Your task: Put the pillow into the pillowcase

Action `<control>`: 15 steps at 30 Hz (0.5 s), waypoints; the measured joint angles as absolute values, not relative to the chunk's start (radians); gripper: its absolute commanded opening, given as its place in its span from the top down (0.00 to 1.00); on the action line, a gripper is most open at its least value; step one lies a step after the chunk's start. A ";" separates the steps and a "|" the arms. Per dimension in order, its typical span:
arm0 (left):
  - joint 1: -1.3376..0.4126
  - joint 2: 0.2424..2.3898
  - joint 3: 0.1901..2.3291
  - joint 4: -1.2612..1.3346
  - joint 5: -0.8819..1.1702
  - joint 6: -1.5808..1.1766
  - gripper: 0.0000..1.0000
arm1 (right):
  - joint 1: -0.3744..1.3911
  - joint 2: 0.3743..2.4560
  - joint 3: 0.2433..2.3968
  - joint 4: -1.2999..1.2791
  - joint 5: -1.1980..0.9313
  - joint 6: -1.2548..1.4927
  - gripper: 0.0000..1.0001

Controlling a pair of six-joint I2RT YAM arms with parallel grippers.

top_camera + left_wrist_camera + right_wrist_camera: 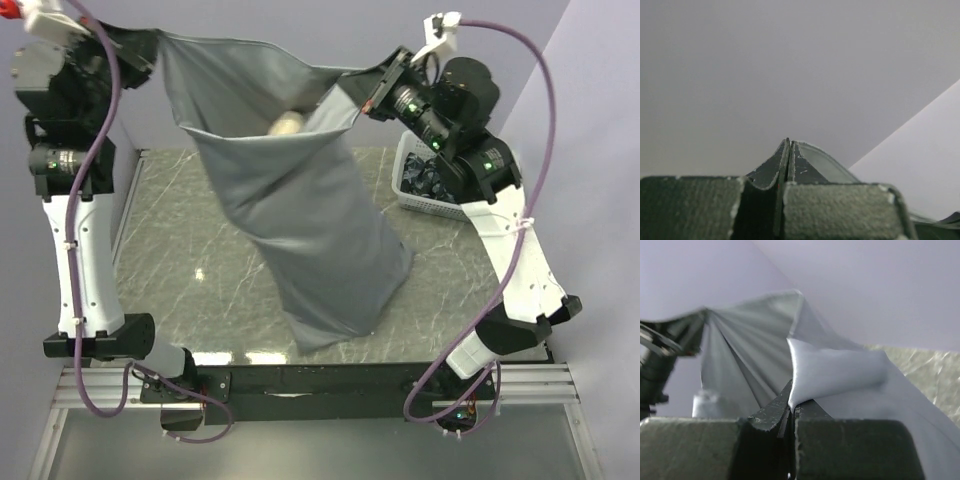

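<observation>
The grey pillowcase [300, 210] hangs stretched between both grippers, its mouth open at the top and its lower end resting on the table. A cream corner of the pillow [285, 122] shows inside the mouth; the rest is hidden inside the bulging sack. At the upper left, my left gripper [152, 48] is shut on the mouth's left corner. In its wrist view the gripper [789, 147] shows closed fingers with a sliver of grey cloth [827, 164] beside them. My right gripper [377, 92] is shut on the right corner. The pillowcase [835, 372] folds out from that gripper's [792, 402] pinched fingertips.
A white basket [408, 190] with dark items stands at the back right, just behind the right arm. The marbled green tabletop [190, 230] lies under the sack. Lilac walls close in behind and on both sides. A black rail runs along the near edge.
</observation>
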State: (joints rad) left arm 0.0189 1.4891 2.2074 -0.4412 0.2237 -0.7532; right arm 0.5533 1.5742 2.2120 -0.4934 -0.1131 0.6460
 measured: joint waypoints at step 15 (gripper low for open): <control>0.430 1.553 2.226 0.044 0.524 -1.243 0.99 | 0.489 1.787 2.365 -0.368 -0.351 0.770 1.00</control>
State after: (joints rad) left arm 0.4301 1.5532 2.2257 0.0444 0.5240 -1.2430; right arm 0.4889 1.7870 2.3653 -0.3676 -0.3511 0.7704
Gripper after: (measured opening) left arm 0.014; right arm 0.007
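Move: The pillow hangs inside the gray pillowcase, its middle about 25 cm right, 10 cm back and 30 cm below the left hand; from the right hand, roughly 9 cm left, 6 cm back and 27 cm below. The pillowcase's closed end lies under the right hand, level sideways, some 13 cm back and 50 cm down. The white basket stands about 25 cm to the right hand's right, 17 cm farther out, 52 cm below. The pillowcase's mouth, still pinched at a corner by each shut gripper, is swung left and pulled wider: the left hand sweeps about 10 cm left while rising some 8 cm, its fingers tipping up, then eases slightly back right. The right hand follows left and forward, dipping a little and coming back up, turns about 10 degrees counter-clockwise, and ends drifting back right. ##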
